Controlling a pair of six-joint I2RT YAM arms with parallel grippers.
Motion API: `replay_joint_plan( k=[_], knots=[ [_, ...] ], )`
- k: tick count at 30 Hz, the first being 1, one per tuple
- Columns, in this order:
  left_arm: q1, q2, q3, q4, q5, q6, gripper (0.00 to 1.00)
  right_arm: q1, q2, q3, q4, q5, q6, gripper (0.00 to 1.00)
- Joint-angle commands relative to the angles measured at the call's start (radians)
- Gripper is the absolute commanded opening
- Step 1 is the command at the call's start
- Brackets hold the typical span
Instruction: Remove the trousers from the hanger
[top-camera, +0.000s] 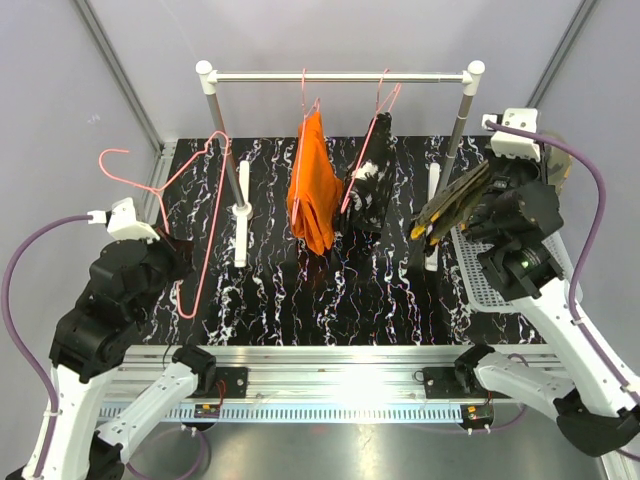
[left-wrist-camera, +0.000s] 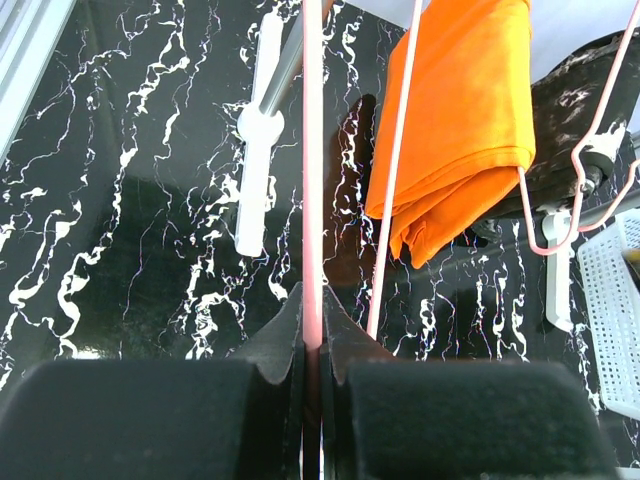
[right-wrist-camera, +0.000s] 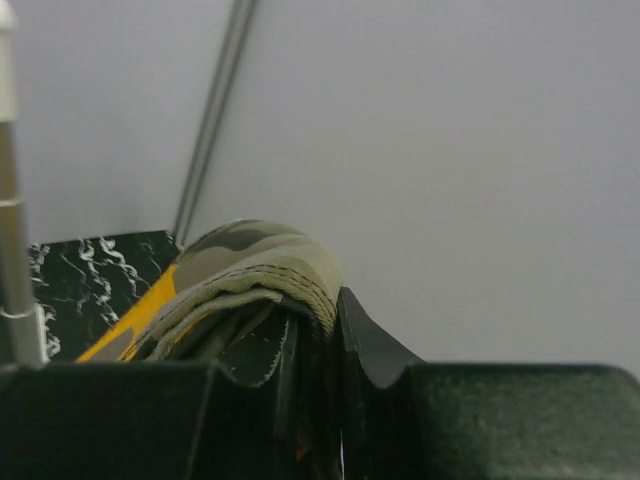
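My left gripper (top-camera: 176, 256) (left-wrist-camera: 312, 302) is shut on the wire of an empty pink hanger (top-camera: 205, 215) (left-wrist-camera: 313, 150), held off the rail at the left over the black marbled table. The bright orange trousers (top-camera: 312, 190) (left-wrist-camera: 460, 120) hang folded over a pink hanger on the rail. To their right the black trousers (top-camera: 371, 190) (left-wrist-camera: 580, 110) hang on another pink hanger. At the right, beside the rack post, my right gripper (top-camera: 482, 208) (right-wrist-camera: 325, 300) is shut on the camouflage trousers (top-camera: 448, 207) (right-wrist-camera: 250, 265), which are held in the air, free of any hanger.
A clothes rack with a metal rail (top-camera: 340, 76) and two white-footed posts (top-camera: 240, 215) stands across the table. A white perforated basket (top-camera: 492, 280) (left-wrist-camera: 615, 310) sits at the right edge under the right arm. Grey walls enclose the back and sides.
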Motion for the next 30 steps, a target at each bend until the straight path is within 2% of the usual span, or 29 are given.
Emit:
replay_joint_plan(
  k=[1, 4, 7, 11, 14, 20, 21, 24, 27, 29, 30],
  knots=[
    [0.001, -0.021, 0.037, 0.031, -0.001, 0.025, 0.00, -0.154, -0.077, -0.053, 0.001, -0.074, 0.223, 0.00],
    [0.001, -0.029, 0.029, 0.021, 0.000, 0.037, 0.00, -0.252, -0.083, -0.085, -0.005, -0.062, 0.244, 0.00],
    [0.001, -0.036, 0.006, 0.037, 0.022, 0.042, 0.00, -0.326, -0.073, -0.143, 0.053, -0.028, 0.190, 0.00],
    [0.001, -0.056, -0.078, 0.084, 0.086, 0.049, 0.00, -0.453, -0.043, -0.249, 0.039, 0.000, 0.202, 0.00],
    [0.001, -0.076, -0.135, 0.129, 0.124, 0.052, 0.00, -0.454, -0.054, -0.364, 0.064, -0.034, 0.263, 0.00],
    [0.001, -0.098, -0.195, 0.169, 0.157, 0.086, 0.00, -0.452, 0.102, -0.381, -0.157, -0.028, 0.530, 0.00],
    [0.001, -0.110, -0.201, 0.172, 0.155, 0.095, 0.00, -0.448, 0.128, -0.361, -0.320, -0.038, 0.605, 0.00],
    [0.001, -0.125, -0.227, 0.182, 0.137, 0.108, 0.00, -0.448, 0.148, -0.329, -0.467, -0.164, 0.837, 0.00],
    [0.001, -0.121, -0.223, 0.170, 0.111, 0.109, 0.00, -0.448, 0.188, -0.347, -0.466, -0.232, 0.853, 0.00],
    [0.001, -0.119, -0.207, 0.155, 0.089, 0.109, 0.00, -0.448, 0.272, -0.326, -0.516, -0.253, 0.885, 0.01],
    [0.001, -0.119, -0.200, 0.137, 0.076, 0.102, 0.00, -0.448, 0.329, -0.312, -0.568, -0.256, 0.900, 0.08]
  ],
)
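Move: The basket lies under the right hand, which already holds the camouflage trousers: its middle is about 7 cm ahead, 11 cm to the right and some 43 cm below. The rack's right upright stands roughly 17 cm ahead of this hand and 7 cm to its left, the black trousers about 16 cm ahead and 27 cm left, both centred some 23 cm lower. From the left hand the basket is about 15 cm ahead, 78 cm right and 28 cm below. Still pinching the camouflage trousers by their waist, the right hand first swings right about 10 cm while starting to sink, then drops steeply towards the basket, some 27 cm in all, easing forward and slightly back left as its fingers tip down roughly 30 degrees. The left hand keeps its grip on the empty hanger and lowers about 5 cm, drifting a little right. ##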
